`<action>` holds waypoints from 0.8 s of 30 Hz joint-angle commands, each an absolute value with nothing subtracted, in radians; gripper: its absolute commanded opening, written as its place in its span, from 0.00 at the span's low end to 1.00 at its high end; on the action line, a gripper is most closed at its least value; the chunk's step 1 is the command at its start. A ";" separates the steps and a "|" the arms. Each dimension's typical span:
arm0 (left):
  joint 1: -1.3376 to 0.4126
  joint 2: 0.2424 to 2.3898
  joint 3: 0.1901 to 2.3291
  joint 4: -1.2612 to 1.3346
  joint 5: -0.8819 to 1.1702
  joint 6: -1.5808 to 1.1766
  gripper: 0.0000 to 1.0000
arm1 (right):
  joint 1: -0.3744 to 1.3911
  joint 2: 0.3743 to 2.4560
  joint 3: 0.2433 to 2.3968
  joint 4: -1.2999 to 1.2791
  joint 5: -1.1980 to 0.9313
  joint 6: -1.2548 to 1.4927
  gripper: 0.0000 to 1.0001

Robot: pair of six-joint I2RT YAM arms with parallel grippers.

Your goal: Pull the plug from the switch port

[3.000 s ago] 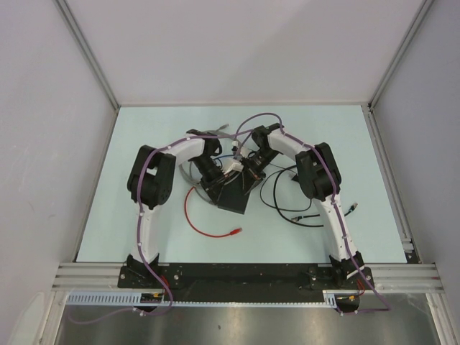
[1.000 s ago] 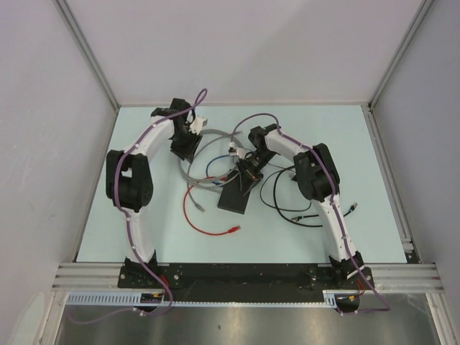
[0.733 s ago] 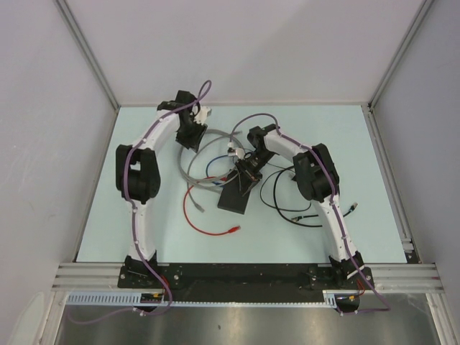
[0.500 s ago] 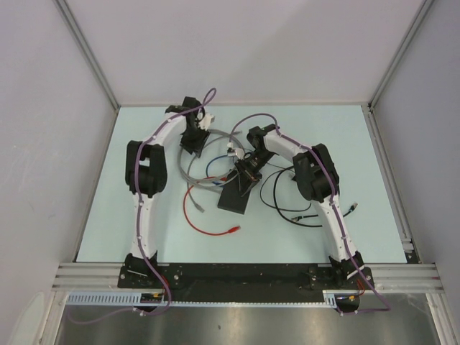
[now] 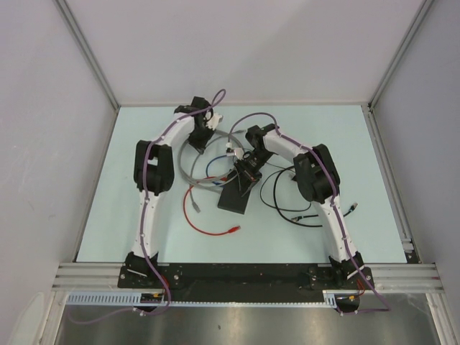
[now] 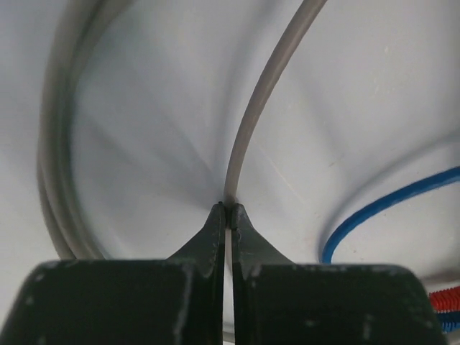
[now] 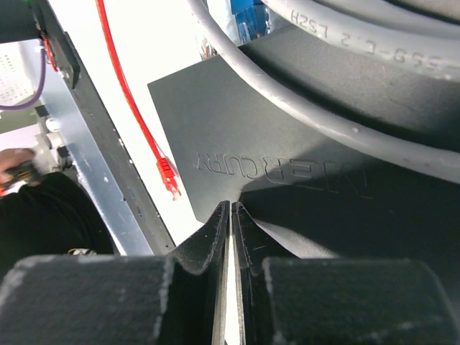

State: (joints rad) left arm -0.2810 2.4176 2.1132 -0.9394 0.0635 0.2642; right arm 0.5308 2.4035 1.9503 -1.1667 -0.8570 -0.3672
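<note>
The flat black box (image 5: 232, 197) with raised lettering lies mid-table; in the right wrist view the box (image 7: 287, 136) fills the middle. Its switch port edge is mostly hidden. A blue plug (image 7: 248, 18) and a clear plug (image 7: 207, 47) sit at that far edge; I cannot tell whether either is seated. My right gripper (image 5: 246, 176) is shut, its tips (image 7: 231, 206) resting on the box top with nothing between them. My left gripper (image 5: 200, 139) hangs over the grey cable loop at the back, shut (image 6: 228, 212). A grey cable (image 6: 266, 93) runs away from just under its tips.
Grey cables (image 5: 188, 167) loop left of the box. A red cable (image 5: 195, 221) ends in a red plug (image 5: 233, 231) in front. A blue cable (image 5: 210, 169) curls beside the box. Black cables (image 5: 284, 205) lie to the right. Walls close off three sides.
The left arm left the box, swung to the back left, then slid right over the grey loop, and its jaws closed. The right arm stayed on the box.
</note>
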 commanded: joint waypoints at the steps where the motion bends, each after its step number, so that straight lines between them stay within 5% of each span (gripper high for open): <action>1: -0.290 2.357 2.206 -0.851 0.046 0.307 0.00 | 0.531 2.375 1.933 -1.101 -0.723 -0.399 0.10; 9: -0.285 2.102 2.197 -0.689 0.115 0.265 0.00 | 0.528 2.375 1.931 -1.095 -0.721 -0.399 0.10; 15: -0.284 1.996 2.203 -0.660 -0.044 0.261 0.00 | 0.526 2.385 1.940 -1.097 -0.726 -0.397 0.10; 24: -0.180 1.778 1.948 -0.624 -0.107 0.206 0.00 | 0.523 2.390 1.945 -1.091 -0.735 -0.387 0.10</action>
State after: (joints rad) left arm -0.2478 1.8660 2.0346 -0.6559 -0.0719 0.2565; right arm 0.5262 2.3867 1.9450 -1.1469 -0.8238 -0.3668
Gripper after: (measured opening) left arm 0.014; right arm 0.098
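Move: My left hand already has the loose grey cable pinched between its shut fingers, low over the table. One plug of that cable lies some 10 cm ahead and 14 cm to its right, the other about 24 cm straight back. The switch sits roughly 17 cm back and 12 cm right of the left hand, and the red plug 32 cm back and 11 cm right. From my right hand the pinched cable is some 20 cm ahead and 16 cm left. Keeping the grey cable pinched, my left hand swings it almost straight up, about 29 cm and fast, away from the switch and the coiled cable; it edges forward a few centimetres at first, then drifts back a little and to the left near the top. Meanwhile the wrist tips the fingers forward and up by some 40 degrees. My right hand stays closed at the switch's right edge. ##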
